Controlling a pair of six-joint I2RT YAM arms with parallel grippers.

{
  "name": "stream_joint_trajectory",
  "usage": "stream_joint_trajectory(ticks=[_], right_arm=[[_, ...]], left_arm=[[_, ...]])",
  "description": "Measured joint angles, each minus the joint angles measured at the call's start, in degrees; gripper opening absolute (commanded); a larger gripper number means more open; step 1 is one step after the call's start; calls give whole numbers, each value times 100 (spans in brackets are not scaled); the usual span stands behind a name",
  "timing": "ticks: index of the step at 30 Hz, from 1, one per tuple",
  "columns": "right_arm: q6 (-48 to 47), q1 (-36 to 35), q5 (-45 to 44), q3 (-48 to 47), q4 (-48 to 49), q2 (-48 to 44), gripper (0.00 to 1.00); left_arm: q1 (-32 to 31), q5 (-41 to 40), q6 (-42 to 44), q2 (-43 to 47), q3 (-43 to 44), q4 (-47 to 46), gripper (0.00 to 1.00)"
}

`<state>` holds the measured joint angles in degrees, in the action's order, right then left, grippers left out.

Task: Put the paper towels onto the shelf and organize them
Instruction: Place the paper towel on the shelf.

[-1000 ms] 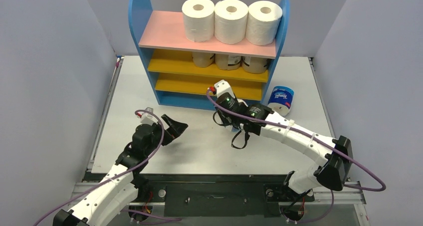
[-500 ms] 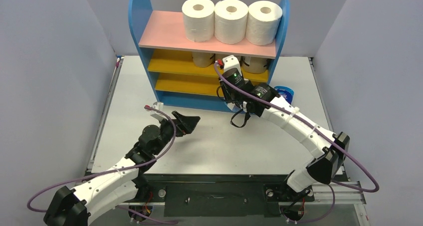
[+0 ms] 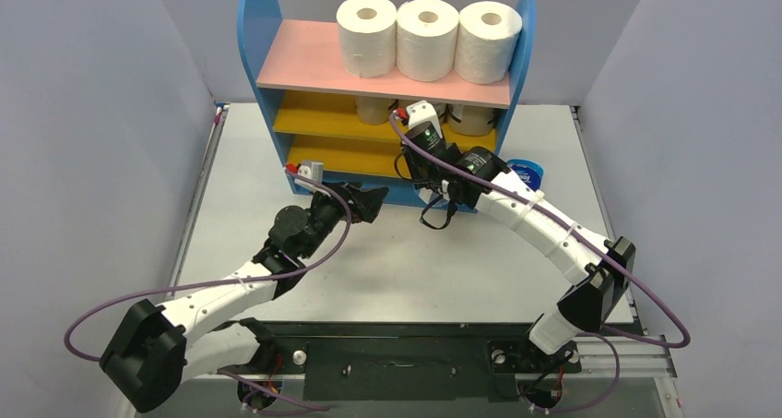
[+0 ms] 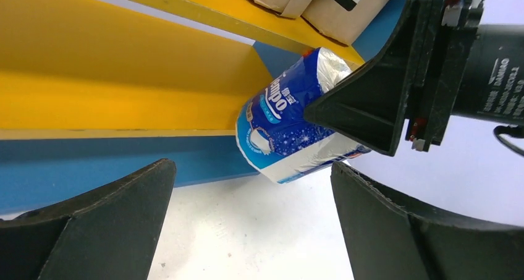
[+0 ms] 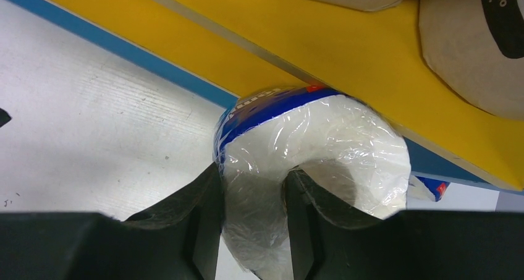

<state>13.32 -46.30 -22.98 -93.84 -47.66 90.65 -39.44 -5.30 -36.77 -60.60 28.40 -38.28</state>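
Observation:
Three white paper towels (image 3: 427,38) stand on the shelf's pink top board (image 3: 304,53). Tan-wrapped rolls (image 3: 475,118) sit on the upper yellow board. My right gripper (image 5: 253,182) is shut on the rim of a blue-and-white wrapped roll (image 5: 309,138), one finger inside its core. It holds that roll (image 4: 284,128) tilted at the front edge of the lower yellow board (image 4: 117,94), above the table. My left gripper (image 4: 250,176) is open and empty over the table, just in front of the blue base and pointing at that roll. Another blue-and-white roll (image 3: 526,171) stands on the table, right of the shelf.
The shelf's blue side panels (image 3: 256,30) rise at each end. Grey walls close in the table (image 3: 240,150) on the left, right and back. The right arm (image 3: 544,224) stretches across the table's right half, and its purple cable (image 3: 645,298) loops beside it.
The right gripper carried the blue-and-white roll a little higher and in to the shelf front. The left arm reached forward to the shelf base, still open.

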Motion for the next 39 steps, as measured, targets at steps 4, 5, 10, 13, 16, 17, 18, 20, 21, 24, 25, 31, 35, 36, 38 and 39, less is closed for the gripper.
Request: stream_joint_trajectory(ticks=[4,5,10,13,16,17,18,20,21,24,25,31,35,36,38,39], right_arm=[[44,37,79,-59,-26,33,25],[57,46,94,-76,-28,55,25],[101,59,116,-94,-39,116,25],[131,68,133,-26,20,94,25],[184,98,170,103,70,83,25],[195,122,184,140,79,85,25],[214,146,184,175,98,85,25],[229,192,179,199,127,85,25],[232,203,179,199,146,85,25],[232,229,170,199,190,85,25],[232,240,164,199,192,85,25],[227,278,155,109,160,131,25],[227,271,153,-20,37,199,25],[227,269,155,-57,-13,212,25],[229,269,153,-101,-79,229,25],[229,269,155,-131,-114,243,25]], left_arm=[[0,181,254,-411,46,-470,96],[0,247,291,-514,46,-621,96],[0,570,455,-872,46,-1132,96],[0,697,553,-925,46,-1231,96],[-4,758,610,-968,46,-1364,96],[-11,772,619,-992,46,-1416,96],[-17,782,621,-1019,46,-1464,96],[-35,809,638,-1058,46,-1515,96],[-48,817,660,-1071,46,-1530,96],[-114,831,748,-1113,46,-1598,96],[-133,837,761,-1130,48,-1617,96],[-236,879,916,-1362,74,-1781,96],[-282,901,1060,-1523,101,-1847,96],[-299,905,1113,-1580,101,-1897,96],[-332,909,1213,-1694,103,-1996,96],[-358,914,1285,-1777,109,-2085,96]])
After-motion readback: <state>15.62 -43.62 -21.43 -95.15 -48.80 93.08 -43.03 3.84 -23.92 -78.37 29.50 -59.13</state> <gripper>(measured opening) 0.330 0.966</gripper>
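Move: The right hand has the blue-wrapped paper towel pinched by its wall; its place at the right end of the lower yellow shelf is about 14 cm ahead, 4 cm right and 8 cm below. From that hand the right-hand brown roll stands some 14 cm ahead, 8 cm right and 4 cm higher, while the Tempo roll on the table is about 9 cm ahead, 18 cm right and 18 cm lower. For the open left hand, the held paper towel is roughly 7 cm ahead, 16 cm right and 3 cm below. The left hand swings about 6 cm to the right along the shelf front towards the paper towel, fingers wide open, swivelling some 10 degrees clockwise and tipping its fingers up about as much, then sinking a couple of centimetres at the end without yet reaching the roll. Meanwhile the right hand keeps its pinch on the roll's wall, one finger in the core, and eases it about 1 cm down and 1 cm forward under the edge of the upper yellow shelf. ##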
